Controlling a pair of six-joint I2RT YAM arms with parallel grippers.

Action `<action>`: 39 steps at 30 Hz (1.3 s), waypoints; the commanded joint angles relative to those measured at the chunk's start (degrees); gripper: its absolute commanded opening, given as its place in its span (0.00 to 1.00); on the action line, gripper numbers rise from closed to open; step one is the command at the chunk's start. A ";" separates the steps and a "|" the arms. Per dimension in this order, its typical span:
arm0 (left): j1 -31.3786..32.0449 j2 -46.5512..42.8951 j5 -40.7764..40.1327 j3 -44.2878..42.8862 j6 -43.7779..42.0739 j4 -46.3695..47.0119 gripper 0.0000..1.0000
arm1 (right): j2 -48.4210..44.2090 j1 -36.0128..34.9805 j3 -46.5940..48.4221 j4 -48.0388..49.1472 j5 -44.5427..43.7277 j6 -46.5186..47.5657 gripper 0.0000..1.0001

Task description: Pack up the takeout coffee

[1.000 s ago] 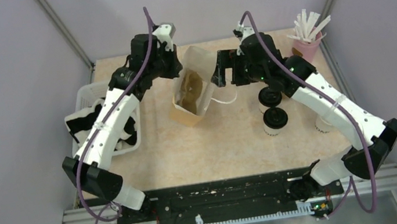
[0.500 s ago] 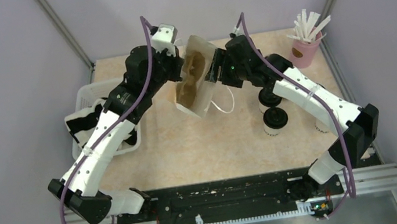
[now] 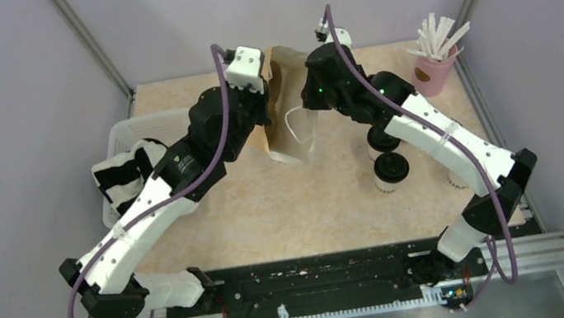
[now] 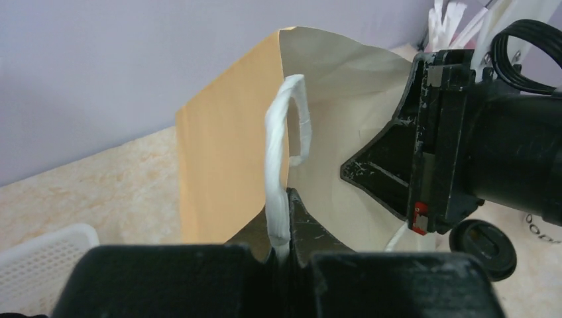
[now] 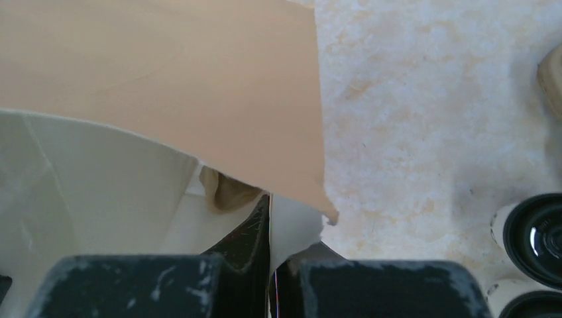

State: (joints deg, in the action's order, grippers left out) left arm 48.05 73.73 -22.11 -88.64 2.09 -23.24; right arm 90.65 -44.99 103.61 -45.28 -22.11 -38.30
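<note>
The brown paper bag (image 3: 288, 121) stands at the table's back middle, held up between both arms. My left gripper (image 3: 266, 108) is shut on its white handle (image 4: 280, 165), which is pinched between the black fingers (image 4: 311, 228). My right gripper (image 3: 304, 99) is shut on the bag's rim (image 5: 291, 218), the paper edge clamped between its jaws. Two takeout coffees, white cups with black lids (image 3: 382, 138) (image 3: 390, 169), stand on the table right of the bag, under the right arm. Both black lids show in the right wrist view.
A white mesh basket (image 3: 122, 135) holding black and white items sits at the left edge. A pink cup with white wrapped straws (image 3: 433, 63) stands at the back right. Purple walls close in on both sides and behind.
My right gripper has moved left onto the bag's rim and shut on it. My left arm has risen with the handle, and the bag now stands more upright.
</note>
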 commanded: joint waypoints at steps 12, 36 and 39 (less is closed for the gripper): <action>-4.31 -4.71 -8.79 14.26 2.71 18.40 0.00 | 2.08 5.41 -4.57 15.60 14.84 9.86 0.00; -4.35 -10.70 12.16 14.26 9.73 12.28 0.00 | -1.93 13.27 -18.40 35.31 48.50 1.94 0.00; -8.94 -9.15 10.43 16.20 15.61 3.54 0.00 | 1.88 12.51 -13.81 20.83 44.20 7.76 0.00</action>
State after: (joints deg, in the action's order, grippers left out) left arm 42.98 64.60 -9.08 -74.30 12.75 -15.79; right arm 91.29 -31.29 83.68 -15.59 24.53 -36.07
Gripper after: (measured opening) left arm 0.006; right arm 0.006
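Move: Both hands already hold the paper bag by its top: its middle is roughly 12 cm below the left hand and 2 cm right, 1 cm ahead of it, and about 12 cm below and 9 cm left of the right hand, level with it fore and aft. Beside the right hand's way, two lidded coffee cups stand about 20 cm lower: one some 20 cm right and 4 cm back, the other 21 cm right and 13 cm back. Keeping the white handle pinched in the left gripper and the bag's edge in the right, the two arms jog the bag in short bobs. The left dips about 6 cm while shifting left, rises again and returns, ending slightly lower and back, its left side rolled down. The right works left and down some 4 cm each, twisting about 30 degrees counter-clockwise, its left side rolling up. ##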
